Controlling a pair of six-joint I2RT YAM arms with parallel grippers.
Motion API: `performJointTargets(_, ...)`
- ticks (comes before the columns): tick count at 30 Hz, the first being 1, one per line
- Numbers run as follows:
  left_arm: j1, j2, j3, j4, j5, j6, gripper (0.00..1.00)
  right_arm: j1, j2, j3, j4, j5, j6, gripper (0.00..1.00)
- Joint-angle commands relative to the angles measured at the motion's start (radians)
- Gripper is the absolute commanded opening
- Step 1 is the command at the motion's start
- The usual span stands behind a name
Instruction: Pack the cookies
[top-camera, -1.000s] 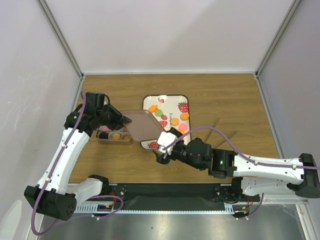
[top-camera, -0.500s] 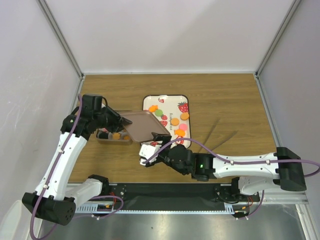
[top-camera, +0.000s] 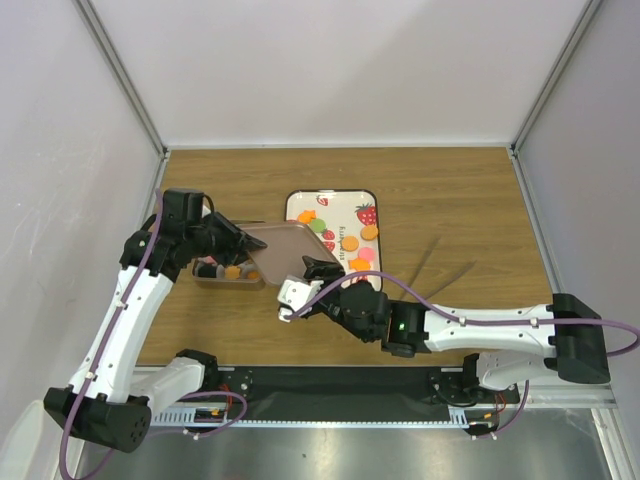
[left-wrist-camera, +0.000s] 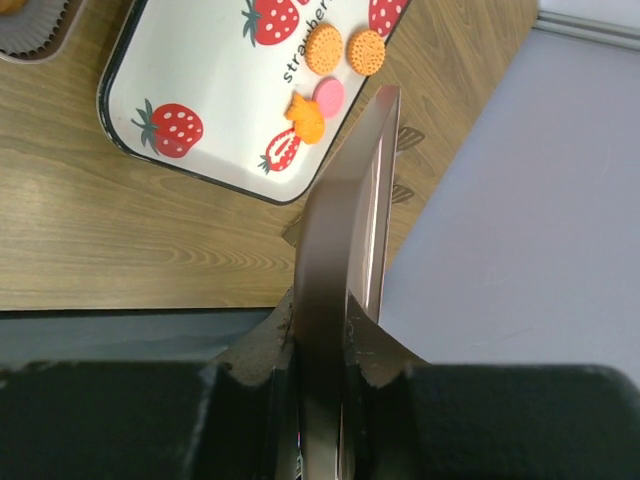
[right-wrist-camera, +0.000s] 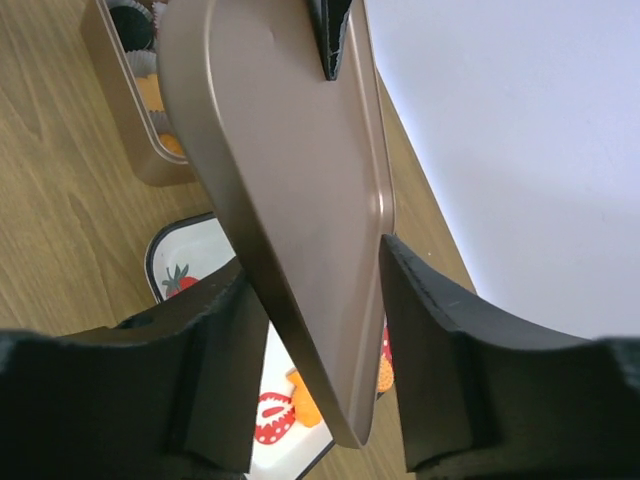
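Cookies (top-camera: 369, 232) in orange, green and pink lie on a white strawberry-print tray (top-camera: 340, 200); some show in the left wrist view (left-wrist-camera: 324, 48). More cookies (top-camera: 232, 271) sit in paper cups in an open brown box (top-camera: 205, 281). My left gripper (top-camera: 243, 240) is shut on the edge of the box's brown lid (top-camera: 285, 252), holding it tilted above the box and tray (left-wrist-camera: 322, 330). My right gripper (top-camera: 312, 275) is open, and its fingers straddle the lid's near end (right-wrist-camera: 315, 270). The lid (right-wrist-camera: 290, 150) fills the gap between the fingers.
The tray (left-wrist-camera: 200, 80) lies in the middle of the wooden table, the box (right-wrist-camera: 120, 70) just left of it. Grey walls close in the table on the left, back and right. The right arm lies low along the table's near edge.
My right gripper has swung left and then up to the lid's near end, and now straddles it. My left gripper has kept holding the lid tilted up.
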Motion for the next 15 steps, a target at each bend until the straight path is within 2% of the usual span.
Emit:
performJointTargets(1, 0.009, -0.023, 0.024, 0.051, 0.064, -0.025, 0.02, -0.004, 0.005, 0.049, 0.048, -0.005, -0.019, 0.50)
performJointTargets(9, 0.007, -0.023, 0.026, 0.069, 0.093, -0.014, 0.03, -0.001, 0.022, 0.065, 0.044, -0.005, -0.028, 0.40)
performJointTargets(15, 0.009, -0.021, 0.034, 0.077, 0.115, 0.001, 0.09, -0.003, 0.036, 0.080, 0.049, 0.015, -0.046, 0.26)
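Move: The right hand already has its fingers either side of the lid's near-right edge, the lid's middle some 3 cm ahead and 6 cm to its left, at about its height; the tray lies 5 cm ahead, 3 cm right and 22 cm below. From the left hand, which holds the lid by its left side, the open cookie box is about 11 cm left, 2 cm back and 20 cm below, the lid's middle 6 cm right and 2 cm back. The right hand, nearly still, half-closes around the lid's near-right edge; the left eases it up-right about 1 cm. ##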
